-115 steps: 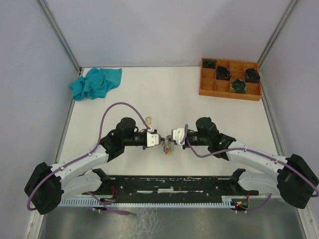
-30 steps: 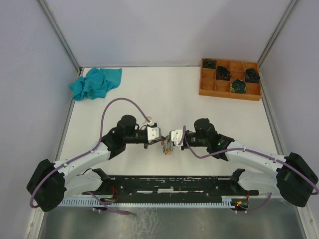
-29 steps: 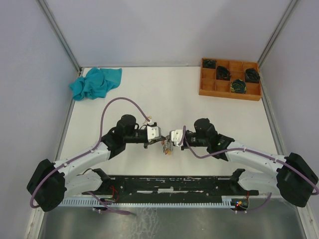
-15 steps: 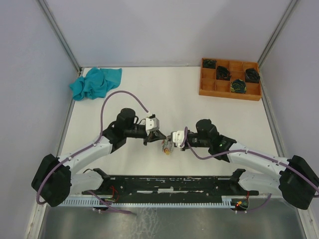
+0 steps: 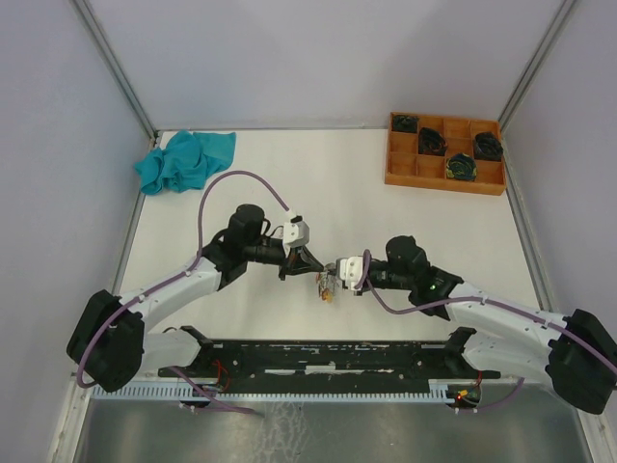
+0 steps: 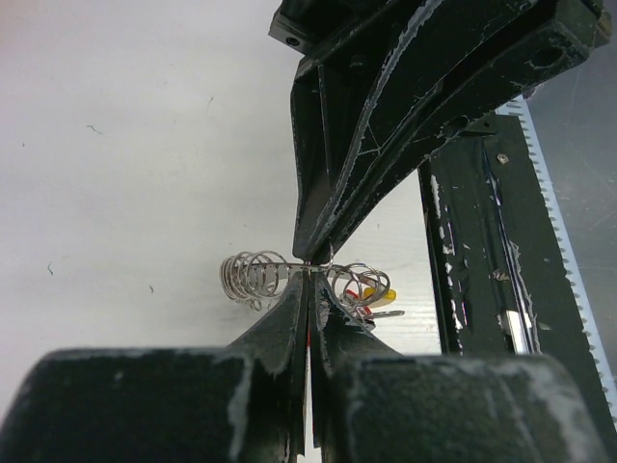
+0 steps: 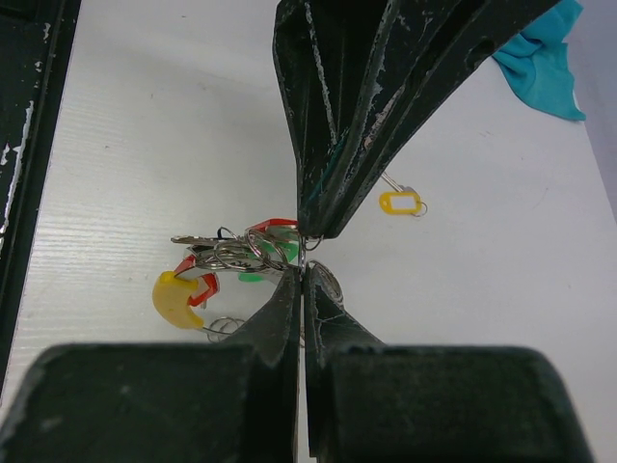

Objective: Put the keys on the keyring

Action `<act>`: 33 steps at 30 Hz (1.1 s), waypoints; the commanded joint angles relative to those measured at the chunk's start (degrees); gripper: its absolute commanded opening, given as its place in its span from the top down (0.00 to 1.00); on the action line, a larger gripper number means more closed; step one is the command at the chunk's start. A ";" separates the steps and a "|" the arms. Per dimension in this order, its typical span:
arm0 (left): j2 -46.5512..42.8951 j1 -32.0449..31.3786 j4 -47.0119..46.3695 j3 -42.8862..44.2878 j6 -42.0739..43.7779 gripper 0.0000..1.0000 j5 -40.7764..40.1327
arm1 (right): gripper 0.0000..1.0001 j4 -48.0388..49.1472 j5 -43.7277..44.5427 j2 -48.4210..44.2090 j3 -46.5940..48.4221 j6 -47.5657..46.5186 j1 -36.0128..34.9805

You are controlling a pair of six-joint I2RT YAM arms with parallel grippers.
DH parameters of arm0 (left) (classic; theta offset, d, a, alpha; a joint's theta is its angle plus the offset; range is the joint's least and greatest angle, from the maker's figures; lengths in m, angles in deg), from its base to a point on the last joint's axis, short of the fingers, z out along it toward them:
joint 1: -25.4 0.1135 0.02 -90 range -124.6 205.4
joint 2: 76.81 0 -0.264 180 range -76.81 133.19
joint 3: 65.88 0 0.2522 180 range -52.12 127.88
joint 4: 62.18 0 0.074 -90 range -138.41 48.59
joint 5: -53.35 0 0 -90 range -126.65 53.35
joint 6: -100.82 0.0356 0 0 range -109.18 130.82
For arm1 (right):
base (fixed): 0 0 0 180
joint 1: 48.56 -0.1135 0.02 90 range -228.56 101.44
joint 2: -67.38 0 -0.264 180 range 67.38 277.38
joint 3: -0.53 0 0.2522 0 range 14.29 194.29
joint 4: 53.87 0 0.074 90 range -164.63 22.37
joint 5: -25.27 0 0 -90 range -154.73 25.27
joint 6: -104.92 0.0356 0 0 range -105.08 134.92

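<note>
The keyring (image 6: 253, 277) is a silvery wire coil stretched between both grippers well above the table. My left gripper (image 6: 310, 274) is shut on its wire from the left side. Facing it tip to tip, my right gripper (image 7: 303, 269) is shut on the same wire. On the ring hangs a bunch of keys (image 7: 220, 253) with a red tag (image 7: 273, 228), a green tag (image 7: 253, 276) and a curved yellow tag (image 7: 176, 299). From above, the keyring (image 5: 328, 284) sits between the left gripper (image 5: 310, 266) and the right gripper (image 5: 338, 275). One more key with a small yellow tag (image 7: 400, 202) lies loose on the table.
A wooden tray (image 5: 444, 180) with black coils (image 5: 461, 168) in its compartments stands at the back right. At the back left lies a teal cloth (image 5: 183, 160). A black toothed rail (image 5: 318, 357) runs along the near edge by the arm bases.
The left wrist has turned and risen, its gripper now angling down at the ring. The right gripper and the ring have shifted slightly right and nearer. Both stayed shut.
</note>
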 commanded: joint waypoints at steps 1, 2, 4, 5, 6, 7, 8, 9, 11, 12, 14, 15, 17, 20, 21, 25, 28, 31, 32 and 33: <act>0.56 0.34 -1.56 2.17 -1.55 0.96 0.18 | 0.99 7.59 -0.90 -2.25 0.17 1.94 -0.34; 0.58 0.33 -1.49 2.08 -1.47 0.96 -0.23 | 0.99 7.90 -0.92 -2.38 0.10 2.21 -0.26; 0.58 0.33 -1.27 2.03 -1.31 0.94 -0.66 | 0.99 8.69 -0.97 -2.63 -0.07 2.84 -0.03; 0.60 0.33 -1.28 1.99 -1.26 0.94 -0.71 | 0.99 9.19 -0.95 -2.75 -0.24 3.19 0.08; 0.58 0.33 -1.22 1.95 -1.14 0.93 -0.83 | 0.99 9.99 -1.02 -2.79 -0.49 3.55 0.23; 0.57 0.33 -1.18 1.88 -0.99 0.92 -1.11 | 0.99 10.66 -1.17 -2.91 -0.71 4.03 0.46; 0.58 0.33 -0.98 1.86 -0.73 0.92 -1.41 | 0.99 11.57 -1.36 -2.92 -1.00 4.61 0.60; 0.58 0.34 -0.71 1.86 -0.42 0.92 -2.13 | 0.99 12.43 -1.56 -3.11 -1.22 5.24 0.98; 0.58 0.34 -0.57 1.73 -0.26 0.91 -2.68 | 0.99 14.04 -2.06 -3.42 -1.68 6.25 1.43; 0.62 0.33 -0.62 1.69 -0.16 0.90 -2.81 | 0.99 14.78 -2.30 -3.51 -1.87 6.79 1.69; 0.73 0.37 -0.79 1.68 -0.17 0.88 -3.00 | 0.99 16.26 -2.91 -3.56 -2.21 7.82 2.07; 0.87 0.34 -0.88 1.61 -0.26 0.87 -3.17 | 0.99 16.97 -3.22 -3.51 -2.30 8.47 2.22; 1.06 0.29 -1.65 1.52 -0.88 0.85 -2.88 | 0.99 17.87 -3.60 -3.39 -2.54 9.12 2.38; 1.03 0.24 -3.93 0.91 -2.23 0.80 -2.41 | 0.99 19.07 -3.92 -2.67 -2.66 9.90 2.48; 0.83 0.24 -4.57 0.63 -2.46 0.79 -2.41 | 0.99 19.58 -4.01 -2.51 -2.71 10.32 2.49; -0.56 0.23 -5.99 -0.38 -2.34 0.75 -3.51 | 0.99 20.48 -3.55 -1.77 -2.66 11.24 2.57; -3.07 0.24 -5.20 -1.30 0.21 0.73 -6.42 | 0.99 20.17 -1.67 -1.68 -2.86 11.53 2.72; -6.28 0.23 -4.60 -2.58 2.61 0.68 -10.26 | 0.99 19.57 -0.08 -2.27 -3.03 11.63 2.99; -7.30 0.29 -4.60 -3.02 3.24 0.67 -11.25 | 0.99 19.30 0.26 -2.45 -3.10 11.67 3.05; -8.17 0.25 -4.60 -3.53 3.79 0.66 -12.22 | 0.99 19.22 0.65 -2.62 -3.07 11.75 3.15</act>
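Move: Both hands' closed fingertips already meet at the raised keyring. Its coil hangs about 3 cm below them, 2 cm back, straight below side to side for the left hand and 1 cm left of the right. The red key tag is at the left fingertips, some 1 cm back and 1 cm below. The hanging yellow tag is about 4 cm back of the left hand, level with it sideways and 5 cm below. A loose yellow-tagged key lies on the table, roughly 12 cm ahead, 9 cm left and 13 cm below. Upward, about 3 cm, goes the right hand, drifting a centimetre forward as it keeps its pinch on the keyring and tips its fingertips up some 10 degrees. The left fingers meanwhile open steadily to about a third, giving up their pinch around the red tag, and that hand eases nearly 2 cm forward over the coil, rising slightly towards the end. ##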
